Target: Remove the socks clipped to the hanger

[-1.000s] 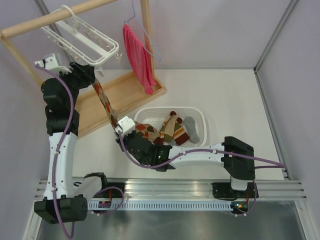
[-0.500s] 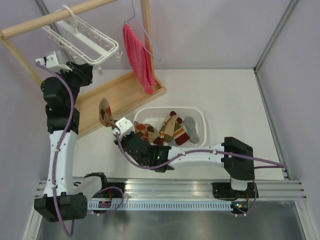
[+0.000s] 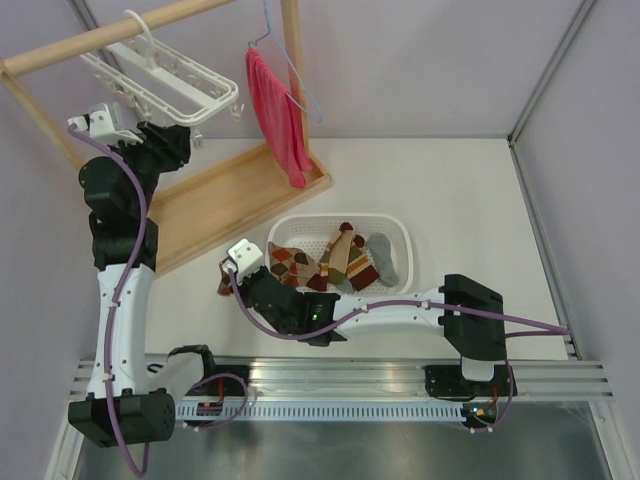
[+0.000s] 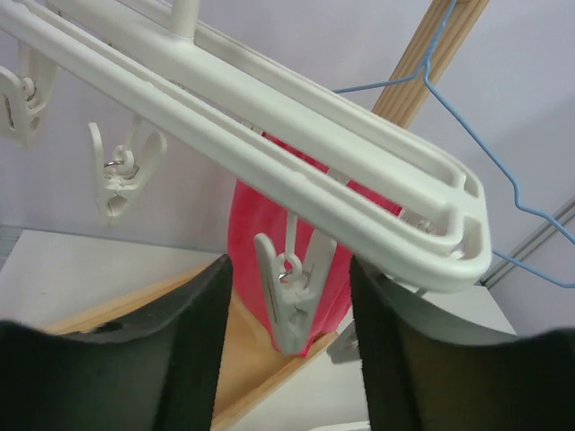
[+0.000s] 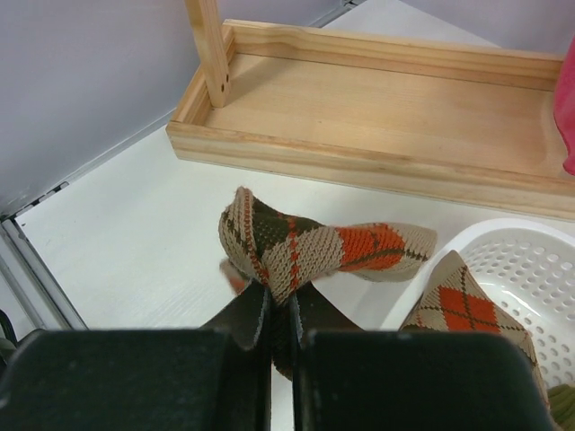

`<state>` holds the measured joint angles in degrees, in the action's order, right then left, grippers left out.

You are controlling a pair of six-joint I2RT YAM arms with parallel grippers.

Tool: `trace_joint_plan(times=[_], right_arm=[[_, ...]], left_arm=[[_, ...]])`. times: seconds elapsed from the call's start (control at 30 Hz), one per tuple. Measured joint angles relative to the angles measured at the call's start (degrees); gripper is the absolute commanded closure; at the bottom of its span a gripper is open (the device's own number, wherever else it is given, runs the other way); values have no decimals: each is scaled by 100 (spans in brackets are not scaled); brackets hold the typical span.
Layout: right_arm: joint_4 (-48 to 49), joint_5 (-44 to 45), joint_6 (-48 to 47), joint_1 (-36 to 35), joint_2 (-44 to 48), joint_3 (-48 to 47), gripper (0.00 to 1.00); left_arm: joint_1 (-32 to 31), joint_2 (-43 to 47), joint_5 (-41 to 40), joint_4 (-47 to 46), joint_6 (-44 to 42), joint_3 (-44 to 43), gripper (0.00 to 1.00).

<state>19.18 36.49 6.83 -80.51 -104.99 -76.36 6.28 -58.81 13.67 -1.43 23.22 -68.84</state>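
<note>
The white hanger point(image 3: 165, 75) hangs by its hook from the wooden rail; its clips dangle with no sock showing on them. My left gripper point(image 3: 188, 142) is open just under the hanger. In the left wrist view one white clip point(image 4: 292, 301) hangs between its fingers point(image 4: 202, 341), below the hanger frame point(image 4: 269, 135). My right gripper point(image 3: 232, 272) is shut on an argyle sock point(image 3: 224, 286), low over the table, left of the basket. In the right wrist view the sock point(image 5: 305, 247) folds over the right gripper point(image 5: 280, 310). Several more socks point(image 3: 345, 258) lie in the basket.
A white mesh basket point(image 3: 400, 225) stands mid-table; its rim point(image 5: 530, 269) is right of the held sock. A wooden rack base point(image 3: 230, 190) lies behind. A red cloth point(image 3: 275, 110) hangs on a blue wire hanger point(image 4: 485, 153).
The argyle sock, stretched from the hanger to my right gripper, came free of its clip and collapsed onto the gripper. My right gripper moved slightly left and lower. The left arm barely moved.
</note>
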Motion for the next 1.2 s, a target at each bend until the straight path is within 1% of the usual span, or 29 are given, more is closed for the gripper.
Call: trace_joint_plan(times=[0.03, 0.07, 0.1, 0.13, 0.23, 0.4, 0.53, 0.67, 0.77, 0.97, 1.1, 1.2], right_arm=[[-2, 2, -4, 0, 0, 0, 99], [-2, 4, -7, 0, -2, 0, 99], [-2, 7, -11, -2, 0, 0, 99], [0, 13, -13, 0, 0, 2, 99], [2, 48, -22, 0, 0, 2, 99], [-7, 103, -68, 0, 129, 129, 99], [-9, 203, -111, 24, 511, 426, 99], [-13, 232, -52, 208, 1185, 957, 99], [-17, 240, 94, 586, 1856, 1521, 99], [-146, 282, 433, 1646, 3311, 2706, 99], [-382, 278, 599, 2214, 4092, 3158, 99], [-562, 238, 702, 2586, 4444, 3314, 99]], left_arm=[[0, 17, -4, 11, 0, 9, 29], [0, 39, -9, 17, 9, 31, 15], [0, 85, -15, 37, 37, 76, 14], [0, 133, -26, 59, 63, 127, 0], [0, 435, -83, 105, 96, 507, 0], [0, 1248, -297, 306, 85, 1403, 0], [0, 1810, -372, 400, 7, 1991, 0], [-4, 1980, -341, 538, -66, 2264, 0], [-4, 1956, -302, 577, -109, 2275, 0], [-4, 2013, -254, 584, -144, 2280, 0], [-4, 2020, -190, 584, -146, 2284, 0], [-4, 1996, -127, 588, -149, 2284, 0]])
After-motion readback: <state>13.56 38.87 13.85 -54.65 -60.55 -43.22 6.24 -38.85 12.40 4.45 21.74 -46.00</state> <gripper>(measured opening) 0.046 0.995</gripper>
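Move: My right hand already holds the freed argyle sock, left of the white basket, whose middle is some 20 cm to the right, 10 cm ahead and 18 cm below. The argyle sock in the basket is about 9 cm right and 8 cm ahead, the striped socks about 21 cm right and 10 cm ahead, both 18 cm below. The emptied clip is some 2 cm ahead of my left hand, 1 cm right; the basket lies about 25 cm right, 6 cm back and 41 cm below it. I spread my left fingers wide around the emptied clip and draw that hand down about 11 cm and back, clear of the hanger. After a short hold, my right hand, keeping its pinch on the sock, swings right nearly 30 cm, rising slightly and reaching forward as it passes over the basket to its right half, turning some 30 degrees clockwise. ##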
